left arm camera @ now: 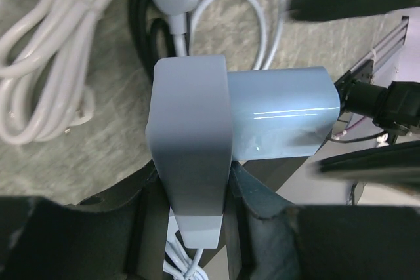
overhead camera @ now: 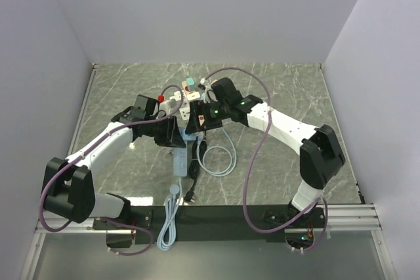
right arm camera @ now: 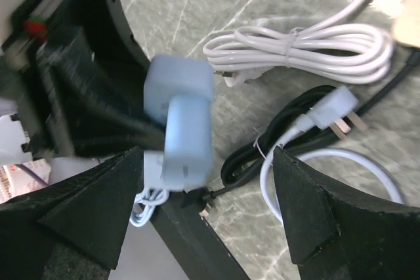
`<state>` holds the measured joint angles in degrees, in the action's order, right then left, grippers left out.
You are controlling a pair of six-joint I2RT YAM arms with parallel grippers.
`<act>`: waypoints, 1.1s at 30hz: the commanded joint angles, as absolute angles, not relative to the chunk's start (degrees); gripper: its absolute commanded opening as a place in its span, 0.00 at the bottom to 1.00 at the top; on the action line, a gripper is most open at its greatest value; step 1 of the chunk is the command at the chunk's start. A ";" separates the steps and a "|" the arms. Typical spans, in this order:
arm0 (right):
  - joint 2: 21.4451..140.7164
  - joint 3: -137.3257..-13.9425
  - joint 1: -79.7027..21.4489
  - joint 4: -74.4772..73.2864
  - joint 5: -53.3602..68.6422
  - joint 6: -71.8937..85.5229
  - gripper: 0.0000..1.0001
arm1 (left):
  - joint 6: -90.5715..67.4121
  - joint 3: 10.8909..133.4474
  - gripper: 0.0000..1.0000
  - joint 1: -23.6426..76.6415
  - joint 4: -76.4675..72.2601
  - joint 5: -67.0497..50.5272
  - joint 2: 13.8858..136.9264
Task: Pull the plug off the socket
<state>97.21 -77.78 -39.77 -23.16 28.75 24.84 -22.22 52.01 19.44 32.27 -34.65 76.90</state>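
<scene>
A pale grey socket strip point(left arm camera: 190, 136) is clamped between the fingers of my left gripper point(left arm camera: 193, 191) and held off the table. A light blue plug block point(left arm camera: 282, 113) sticks out of its side. In the top view the strip point(overhead camera: 180, 160) hangs below the left gripper point(overhead camera: 174, 137). My right gripper point(right arm camera: 207, 165) is open, its fingers wide on either side of the plug point(right arm camera: 188, 139) and not touching it. It sits right beside the left gripper in the top view point(overhead camera: 197, 126).
A white bundled cable point(right arm camera: 308, 47), a black cable point(right arm camera: 282, 132) with a white plug and a white cable loop point(overhead camera: 216, 159) lie on the marble table. Another power strip point(overhead camera: 180, 100) lies behind the grippers. A white cord bundle point(overhead camera: 169, 218) hangs over the black front rail.
</scene>
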 commanded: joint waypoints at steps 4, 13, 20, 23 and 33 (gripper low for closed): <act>100.89 -83.67 -42.45 -24.60 24.00 26.98 0.84 | -24.96 55.37 0.01 21.80 28.04 -36.65 77.43; 105.82 -87.27 -42.80 -27.95 26.18 27.60 0.48 | -25.31 54.93 0.01 21.88 26.90 -35.95 76.56; 105.82 -86.49 -42.63 -30.67 31.72 25.32 0.00 | -26.01 54.23 0.01 21.19 27.68 -27.62 78.66; 103.72 -85.52 -41.93 -34.35 33.48 22.07 0.00 | -25.76 52.12 0.00 19.35 27.16 -24.62 81.12; 92.11 -76.20 -29.45 -46.47 47.37 9.76 0.00 | -22.68 47.19 0.01 8.79 26.63 -21.62 82.09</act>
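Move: The blue plug, in the socket strip that the left hand already holds, is about 3 cm left of the open right hand, 2 cm below, level fore and aft. From the left hand it is some 4 cm right and 1 cm ahead, at its height. On the table, about 15 cm below the right hand, the white cable coil lies 3 cm ahead and 3 cm left, the black cable coil 6 cm back, level sideways. Right hand reaches left, pinches the plug, pulls about 9 cm right; left draws the socket left and down. ##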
